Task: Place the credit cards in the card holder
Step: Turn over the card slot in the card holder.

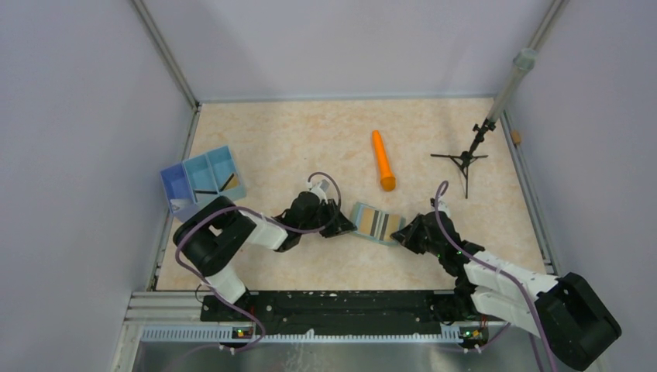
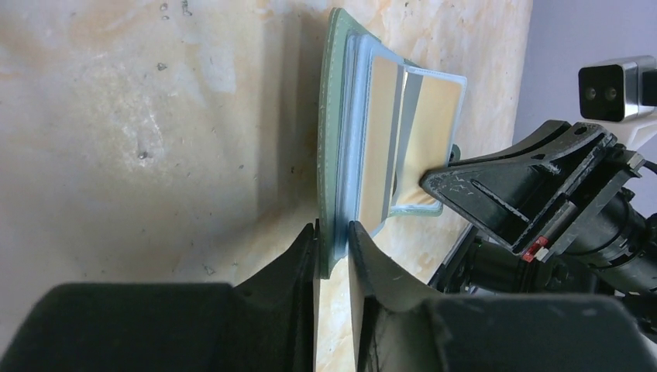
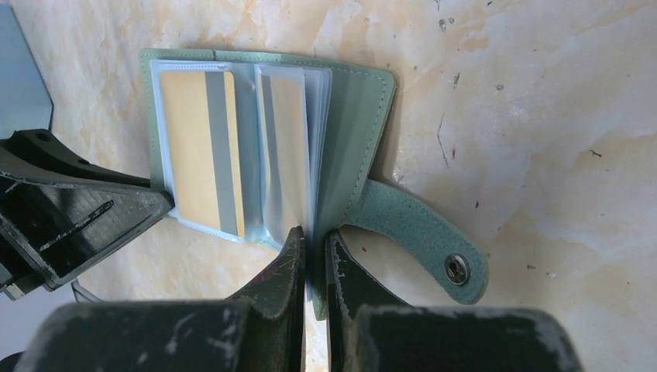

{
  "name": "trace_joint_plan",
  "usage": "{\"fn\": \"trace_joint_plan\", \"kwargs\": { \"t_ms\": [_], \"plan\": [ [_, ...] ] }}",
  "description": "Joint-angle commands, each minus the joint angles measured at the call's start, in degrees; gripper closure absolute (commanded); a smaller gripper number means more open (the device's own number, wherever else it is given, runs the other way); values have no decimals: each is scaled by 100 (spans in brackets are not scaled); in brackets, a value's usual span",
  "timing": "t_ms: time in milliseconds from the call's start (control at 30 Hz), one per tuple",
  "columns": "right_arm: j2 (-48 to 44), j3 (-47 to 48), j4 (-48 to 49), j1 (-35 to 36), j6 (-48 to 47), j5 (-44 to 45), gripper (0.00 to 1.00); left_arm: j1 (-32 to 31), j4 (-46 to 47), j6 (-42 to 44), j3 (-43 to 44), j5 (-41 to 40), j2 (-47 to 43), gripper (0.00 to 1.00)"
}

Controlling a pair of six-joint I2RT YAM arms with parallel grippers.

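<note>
The card holder (image 1: 359, 215) lies open on the table between my two arms, pale blue sleeves facing up. A gold credit card (image 3: 194, 147) with a grey stripe sits in the left sleeve, and a second gold card (image 3: 288, 132) shows in the sleeve beside it. My left gripper (image 2: 333, 234) is shut on the holder's left edge (image 2: 335, 139), pinching cover and sleeves. My right gripper (image 3: 314, 239) is shut on the green right cover (image 3: 352, 124). The strap with its stud (image 3: 457, 269) lies flat to the right. In the top view the left gripper (image 1: 343, 221) and right gripper (image 1: 403, 231) flank the holder.
A blue three-compartment tray (image 1: 203, 180) stands at the left edge of the table. An orange cylinder (image 1: 383, 161) lies behind the holder. A black tripod stand (image 1: 465, 159) with a grey pole is at the back right. Walls close in on both sides.
</note>
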Motion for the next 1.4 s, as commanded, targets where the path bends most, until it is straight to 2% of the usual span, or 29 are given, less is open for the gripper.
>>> {"fn": "trace_joint_plan", "kwargs": {
  "t_ms": [0,133,233,333,433,567,733,767,800,867,1000,1200,1367],
  "plan": [
    [192,-73,-378,21,-190,209,100,34,854,-92,128,296,198,82],
    [323,-23,-395,21,-294,205,100,34,1543,-215,89,573,301,99],
    [425,32,-388,21,-448,211,100,33,1836,-229,27,632,202,100],
    [593,173,-387,21,-645,174,100,25,1599,-15,5,513,-88,100],
    [778,375,-456,25,-837,142,100,-52,-211,618,343,-26,-525,100],
    [765,612,-604,22,-1025,238,84,-309,-2510,1566,1011,-1235,-1066,100],
    [570,831,-931,21,-1262,427,52,-469,-4065,2033,1587,-2230,-1278,100],
    [540,854,-991,21,-1300,455,38,-494,-4239,2049,1670,-2342,-1307,100],
    [515,880,-1045,21,-1320,489,28,-529,-4453,2065,1753,-2473,-1324,100],
    [439,908,-1162,22,-1357,574,18,-647,-4893,2115,1985,-2841,-1343,100],
    [220,902,-1351,21,-1410,749,15,-989,-5752,2245,2600,-3501,-1176,100],
    [-152,865,-1592,22,-1467,997,14,-1539,-7116,2249,3933,-4263,-396,100],
    [-419,739,-1640,21,-1461,1103,14,-1831,-7598,2261,4626,-4578,127,100]
  ]
}}
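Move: The card holder's left edge already stands raised between my left fingertips, which are still a little open. The holder's middle lies about 6 cm to their right, 1 cm ahead and 2 cm below, with its snap strap roughly 13 cm to their right, level ahead. The orange stick is some 16 cm farther out and 7 cm right. My right hand still pinches the holder's right end, the holder's middle about 4 cm left and 2 cm ahead of it. I shut my left fingers on the raised left edge, cover and slot pages together, and lift about 7 cm, swaying right, then left, then back right, while the wrist rolls some 50 degrees so the fingers swing to point down. Once my left hand has the edge up, my right fingers open wide, let go of the right end and draw back about 3 cm to the right, rising slightly. ##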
